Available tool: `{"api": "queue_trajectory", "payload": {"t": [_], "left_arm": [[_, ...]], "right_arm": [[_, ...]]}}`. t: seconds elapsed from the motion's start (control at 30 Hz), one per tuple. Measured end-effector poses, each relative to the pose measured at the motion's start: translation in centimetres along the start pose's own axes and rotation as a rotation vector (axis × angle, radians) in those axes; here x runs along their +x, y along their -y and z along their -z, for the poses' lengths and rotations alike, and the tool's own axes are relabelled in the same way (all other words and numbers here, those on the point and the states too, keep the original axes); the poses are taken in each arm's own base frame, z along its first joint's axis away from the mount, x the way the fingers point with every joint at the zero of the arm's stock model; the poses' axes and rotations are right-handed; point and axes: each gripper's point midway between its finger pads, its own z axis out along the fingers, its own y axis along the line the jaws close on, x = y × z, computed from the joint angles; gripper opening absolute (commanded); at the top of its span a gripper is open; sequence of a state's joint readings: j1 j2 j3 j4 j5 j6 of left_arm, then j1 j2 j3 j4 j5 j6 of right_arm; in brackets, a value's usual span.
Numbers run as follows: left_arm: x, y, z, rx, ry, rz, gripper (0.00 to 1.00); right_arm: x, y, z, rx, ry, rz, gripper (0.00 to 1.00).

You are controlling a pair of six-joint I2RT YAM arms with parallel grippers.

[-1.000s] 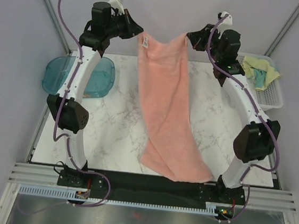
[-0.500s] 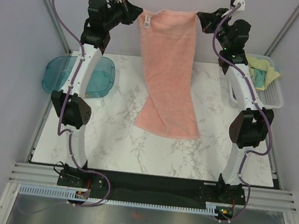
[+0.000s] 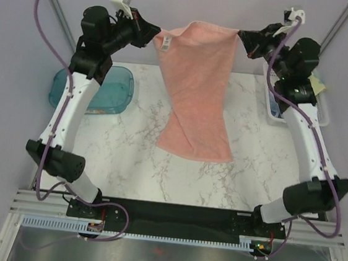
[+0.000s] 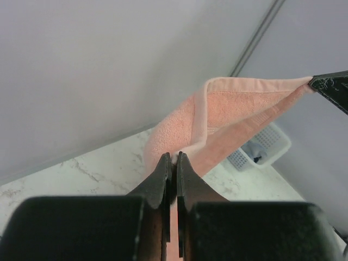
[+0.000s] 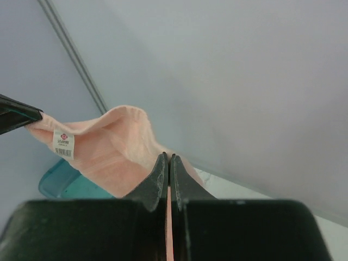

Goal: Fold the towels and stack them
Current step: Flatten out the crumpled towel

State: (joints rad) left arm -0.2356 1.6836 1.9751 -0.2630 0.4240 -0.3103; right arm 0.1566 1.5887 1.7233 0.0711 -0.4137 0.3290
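A salmon-pink towel (image 3: 197, 83) hangs high above the table, stretched between both grippers, with its lower end resting on the marble top. My left gripper (image 3: 157, 37) is shut on the towel's top left corner, next to the small white tag (image 3: 168, 41). At the top right corner my right gripper (image 3: 242, 34) is shut on the towel. The left wrist view shows the pink towel (image 4: 228, 117) running from my shut left gripper (image 4: 174, 157) across to the other gripper's tip. In the right wrist view the towel (image 5: 114, 147) with its tag (image 5: 63, 143) spreads beyond the shut right gripper (image 5: 167, 157).
A teal translucent tray (image 3: 94, 88) sits at the table's left edge behind the left arm. A white mesh basket (image 3: 316, 111) stands at the right edge, partly hidden by the right arm, with a bit of pale yellow cloth (image 3: 319, 83) showing. Grey walls enclose the back.
Both grippers have risen and spread apart with the towel's top edge. The towel's lower end has been drawn from the near edge up to mid-table.
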Motion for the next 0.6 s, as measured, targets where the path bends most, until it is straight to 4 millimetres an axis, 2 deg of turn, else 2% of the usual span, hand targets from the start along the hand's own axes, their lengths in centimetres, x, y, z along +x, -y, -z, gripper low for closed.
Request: {"api": "queue_trajectory", "payload": {"t": [0.17,0.23,0.27,0.4,0.6], "left_arm": [[-4.4,7.3,8.5,0.073,0.084,-0.069,0.02],[-5.8,10.4,12.5,0.128,0.124,-0.095,0.02],[-6.1,11.3,13.8,0.146,0.136,-0.102,0.02],[-7.9,15.8,19.7,0.257,0.197,-0.123,0.02],[-10.3,22.2,26.9,0.451,0.244,-0.067,0.02]], "right_arm": [[-7.6,-7.9,9.1,-0.112,0.126,0.085,0.0],[-9.5,-10.9,12.4,-0.171,0.171,0.118,0.0],[-10.8,-13.0,14.9,-0.21,0.201,0.136,0.0],[-12.9,-17.0,19.9,-0.288,0.249,0.156,0.0],[-16.6,-23.0,27.2,-0.409,0.334,0.153,0.0]]}}
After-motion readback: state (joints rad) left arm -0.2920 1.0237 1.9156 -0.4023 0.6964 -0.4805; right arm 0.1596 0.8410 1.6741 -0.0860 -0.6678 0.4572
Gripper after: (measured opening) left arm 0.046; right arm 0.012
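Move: Each hand pinches a top corner of the pink towel, whose hem lies on the table below, some 45 cm down. The hem's middle is about 5 cm nearer the base and 13 cm to the right of the left hand; from the right hand it is 5 cm back and 6 cm left. The teal bin stands about 17 cm ahead and 26 cm left of the left hand, the white basket roughly 25 cm ahead and 31 cm right of the right hand, both some 40 cm below. Back towards the base and upward, both hands sweep together fast, about 35 cm back and 16 cm up, drawing the towel's top edge away from its hem on the table. The fingertips tilt up some 20 degrees or more and swing inward towards each other, while both grippers keep their pinch on the corners and ease slightly apart. ##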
